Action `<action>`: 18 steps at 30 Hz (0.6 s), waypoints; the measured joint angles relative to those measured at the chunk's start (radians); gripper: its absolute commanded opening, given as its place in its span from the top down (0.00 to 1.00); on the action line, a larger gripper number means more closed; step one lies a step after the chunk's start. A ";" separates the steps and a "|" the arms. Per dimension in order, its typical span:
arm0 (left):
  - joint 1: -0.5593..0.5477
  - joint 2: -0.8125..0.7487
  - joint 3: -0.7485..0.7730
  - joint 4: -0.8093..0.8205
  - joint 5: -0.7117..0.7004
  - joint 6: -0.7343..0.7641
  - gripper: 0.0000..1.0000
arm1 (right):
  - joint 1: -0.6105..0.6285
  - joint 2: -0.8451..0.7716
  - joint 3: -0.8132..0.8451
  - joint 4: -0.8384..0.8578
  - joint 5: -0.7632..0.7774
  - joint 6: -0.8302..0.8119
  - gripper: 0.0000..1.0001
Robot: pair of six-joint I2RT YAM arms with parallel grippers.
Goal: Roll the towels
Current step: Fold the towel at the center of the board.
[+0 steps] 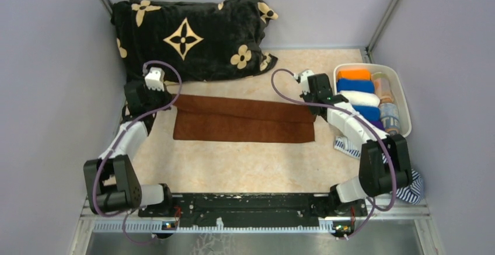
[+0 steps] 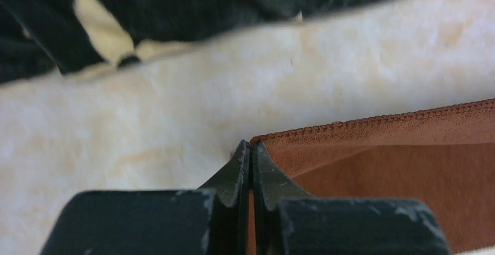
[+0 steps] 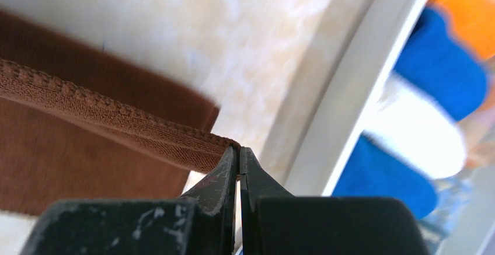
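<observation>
A plain brown towel (image 1: 245, 121) lies across the middle of the table, its far edge held up by both my grippers. My left gripper (image 1: 171, 99) is shut on the towel's far left corner. In the left wrist view the stitched hem of the brown towel (image 2: 397, 150) runs into the closed left gripper (image 2: 250, 145), and cloth shows between the fingers. My right gripper (image 1: 313, 112) is shut on the far right corner. In the right wrist view the hem of the brown towel (image 3: 87, 150) is lifted off the table and ends at the closed right gripper (image 3: 238, 150).
A white bin (image 1: 403, 91) at the right holds rolled towels, among them orange (image 1: 353, 74), blue (image 1: 355, 86) and white (image 1: 360, 98); its rim (image 3: 350, 91) is close beside my right gripper. The black flowered blanket (image 1: 187, 33) lies behind the towel. A striped cloth (image 1: 411, 188) sits by the right arm's base.
</observation>
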 measured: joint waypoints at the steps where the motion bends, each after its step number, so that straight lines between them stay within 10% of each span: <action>1: 0.000 0.036 0.047 0.007 0.009 0.000 0.96 | 0.000 0.017 0.027 0.020 0.011 -0.025 1.00; 18: -0.005 0.376 0.278 0.053 0.080 0.049 0.97 | -0.045 0.351 0.304 0.159 0.060 -0.280 1.00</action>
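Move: Each hand already holds a far corner of the brown towel in the air. The bare table strip for that edge lies about 8 cm ahead of my left hand and 6 below, and about 11 cm ahead of my right and 6 below. The pillow's middle is some 27 cm ahead of my left hand and 9 to its right; the white bin's middle is about 8 cm ahead of my right hand and 24 to its right. I keep both towel corners pinched and sweep them forward together in a quick low arc, away from the towel's lying near edge and towards the pillow side: my left about 8 cm, my right about 11, running along the bin's left side. Both lift a little first; then my left sinks some 4 cm while my right dips only slightly, rolling its left side down roughly 10 degrees. ##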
